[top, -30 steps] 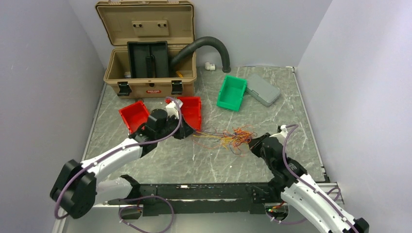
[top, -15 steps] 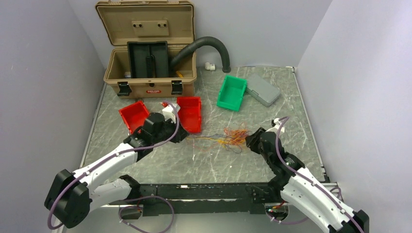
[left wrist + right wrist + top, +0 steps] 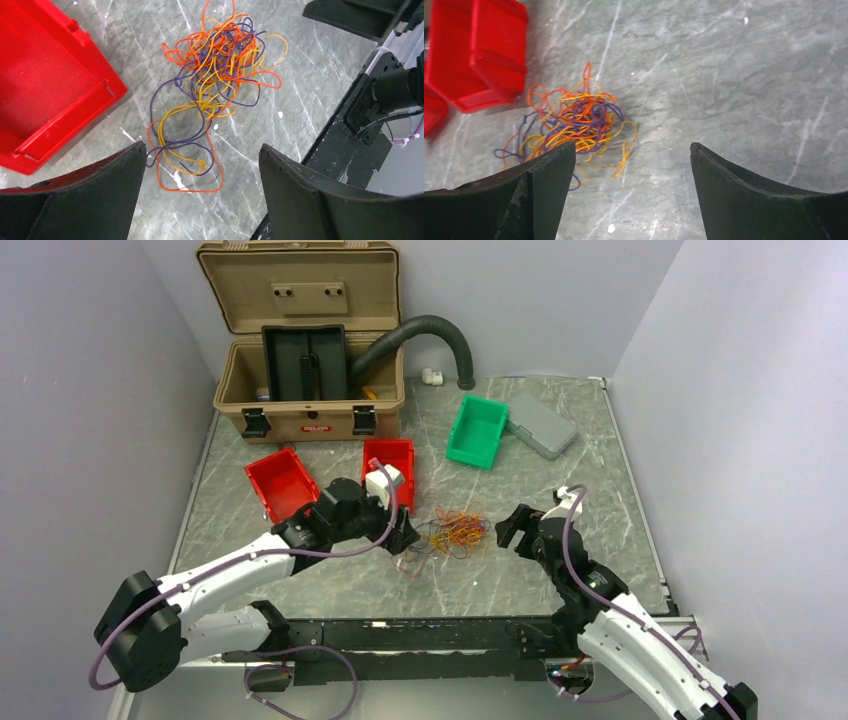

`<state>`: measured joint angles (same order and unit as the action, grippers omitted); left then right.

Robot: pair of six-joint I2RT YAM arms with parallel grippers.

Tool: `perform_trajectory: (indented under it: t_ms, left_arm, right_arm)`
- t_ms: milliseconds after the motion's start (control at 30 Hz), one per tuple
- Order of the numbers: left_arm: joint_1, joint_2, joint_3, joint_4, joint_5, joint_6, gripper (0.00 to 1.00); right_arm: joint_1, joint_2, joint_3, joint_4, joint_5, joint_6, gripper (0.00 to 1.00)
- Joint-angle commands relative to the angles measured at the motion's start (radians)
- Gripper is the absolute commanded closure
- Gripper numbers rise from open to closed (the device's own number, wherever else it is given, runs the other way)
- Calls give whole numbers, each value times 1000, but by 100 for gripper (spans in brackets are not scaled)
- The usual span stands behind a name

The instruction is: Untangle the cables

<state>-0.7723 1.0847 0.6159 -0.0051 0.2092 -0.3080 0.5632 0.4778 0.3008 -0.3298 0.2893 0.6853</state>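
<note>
The cables [image 3: 450, 532] lie loose on the marble table [image 3: 560, 470] as one tangled heap of thin orange, yellow and dark purple strands. My left gripper [image 3: 402, 536] hangs just left of the heap, open, with nothing between its fingers. In the left wrist view the cables [image 3: 220, 75] spread ahead of the left gripper [image 3: 202, 150], and one orange loop reaches almost between the fingertips. My right gripper [image 3: 512, 528] is open just right of the heap, apart from it. In the right wrist view the cables [image 3: 574, 125] sit ahead and to the left of the right gripper [image 3: 633, 146].
Two red bins [image 3: 277, 480] [image 3: 392, 470] stand just behind the left gripper. A green bin [image 3: 478, 430] and a grey case [image 3: 540, 425] lie at the back right. An open tan toolbox [image 3: 305, 390] with a black ribbed hose [image 3: 430, 328] stands at the back.
Both grippers were shut on the cables and pulling them apart; both have opened and let go. The stretched strands have sprung back into a compact heap. The left gripper has moved slightly toward the front.
</note>
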Motion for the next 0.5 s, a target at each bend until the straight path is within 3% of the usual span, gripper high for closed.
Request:
perform_trajectory:
  t_ms: [0, 233, 333, 467]
  left_arm:
    - [-38, 58, 87, 26, -16, 58, 15]
    - [-83, 245, 164, 28, -40, 36, 17]
    - [-90, 326, 200, 27, -12, 29, 17]
    - [-103, 424, 262, 38, 32, 31, 18]
  right_arm:
    - [-3, 56, 71, -44, 91, 13, 13]
    - [-2, 61, 50, -2, -1, 10, 15]
    - [-2, 65, 40, 37, -103, -25, 15]
    - [-2, 125, 32, 64, -115, -22, 15]
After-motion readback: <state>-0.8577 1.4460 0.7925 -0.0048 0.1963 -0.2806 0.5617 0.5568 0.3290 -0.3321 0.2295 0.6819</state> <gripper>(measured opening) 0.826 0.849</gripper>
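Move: The cable tangle's middle lies about 9 cm to the left hand's right, 1 cm ahead and some 12 cm below; the nearer red bin stands 11 cm ahead and 4 cm left of this hand, the green bin about 20 cm ahead and 13 cm right. From the right hand the tangle is roughly 9 cm left, 2 cm ahead and 8 cm below. The open left hand sweeps about 5 cm right while dipping 5 cm towards the cable tangle, fingers staying wide. ##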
